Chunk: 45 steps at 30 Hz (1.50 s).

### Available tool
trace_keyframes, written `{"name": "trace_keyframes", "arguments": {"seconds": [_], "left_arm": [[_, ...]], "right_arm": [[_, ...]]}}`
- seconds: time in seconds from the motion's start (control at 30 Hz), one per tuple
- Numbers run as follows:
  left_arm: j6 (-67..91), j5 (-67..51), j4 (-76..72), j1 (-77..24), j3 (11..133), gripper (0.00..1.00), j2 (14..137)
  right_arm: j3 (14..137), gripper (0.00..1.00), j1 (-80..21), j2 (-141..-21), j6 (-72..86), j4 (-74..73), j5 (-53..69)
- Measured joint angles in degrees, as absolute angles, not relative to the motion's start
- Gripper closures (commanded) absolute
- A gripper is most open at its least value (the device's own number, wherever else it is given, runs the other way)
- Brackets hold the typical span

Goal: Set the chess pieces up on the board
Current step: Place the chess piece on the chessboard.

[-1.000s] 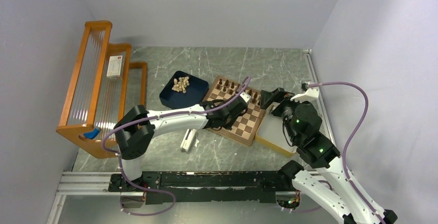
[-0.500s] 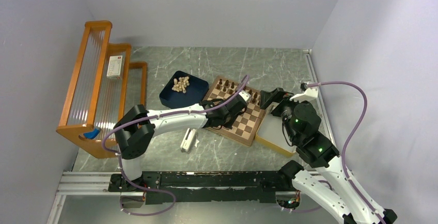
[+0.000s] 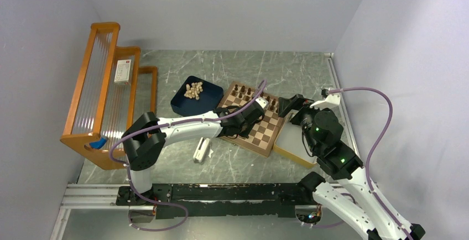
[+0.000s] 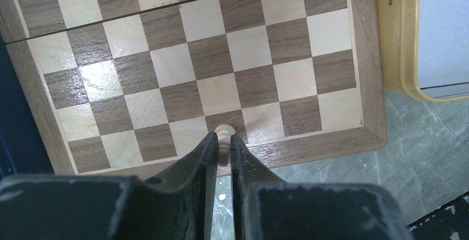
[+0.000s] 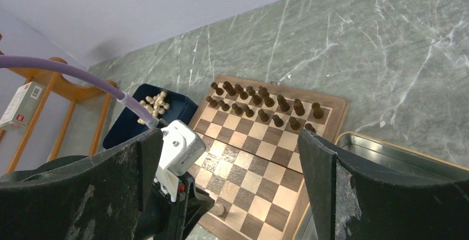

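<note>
The board [image 3: 266, 134] lies at the table's middle right, with dark chess pieces [image 3: 254, 96] in two rows along its far side. My left gripper [image 4: 223, 140] is shut on a pale chess piece [image 4: 223, 134] that stands upright on a dark square in the board's [image 4: 221, 57] near row. The right wrist view shows the same piece [image 5: 219, 209] at the left fingers' tips. My right gripper [image 5: 229, 135] hangs open and empty above the board's right edge. More pale pieces [image 3: 193, 90] lie heaped in the dark blue tray [image 3: 182, 105].
A yellow-rimmed tray [image 3: 290, 141] touches the board's right side, under my right arm. A wooden rack [image 3: 99, 85] with a small box [image 3: 123, 70] stands at the left. A white object [image 3: 202, 150] lies on the marble near the board's front corner.
My left wrist has stayed at the board's near edge with the pale piece between its fingers. The right arm has hardly moved.
</note>
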<state>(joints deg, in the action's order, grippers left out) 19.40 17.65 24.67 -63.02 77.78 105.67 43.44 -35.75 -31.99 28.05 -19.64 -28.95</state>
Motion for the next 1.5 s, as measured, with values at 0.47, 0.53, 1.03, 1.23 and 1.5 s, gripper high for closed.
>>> {"name": "trace_keyframes", "arguments": {"seconds": [0.47,0.53,1.03,1.23,1.5], "left_arm": [[19.6,17.6,24.9,-63.0,77.8,0.75,105.9],[19.6,17.6,24.9,-62.9,77.8,0.74,106.0],[19.6,17.3,25.0,-62.8,76.9,0.63,106.8],[19.6,16.3,24.9,-62.7,76.5,0.59,107.5],[19.9,15.2,24.8,-62.7,76.2,0.53,107.9]], "right_arm": [[43.4,0.03,-35.7,-32.3,28.0,-19.6,-28.9],[43.4,0.03,-35.7,-32.2,28.0,-19.6,-28.9],[43.0,0.03,-35.7,-32.0,28.1,-19.6,-28.9],[43.0,0.03,-35.7,-32.0,28.1,-19.6,-28.9],[43.0,0.03,-35.7,-31.9,28.1,-19.6,-28.9]]}}
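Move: The left fingers hold the pale chess piece by its top; its middle is about 2 cm straight below, over a dark square in the nearest row. The dark chess pieces stand some 16 cm ahead and 5 cm right. The navy box is about 14 cm ahead and 17 cm left, the yellow tray 19 cm right and 3 cm back. From the right hand the pale piece is some 16 cm left, about level ahead and 22 cm below. The left fingers open and let go of the pale piece, then the hand sinks about 3 cm around it. ##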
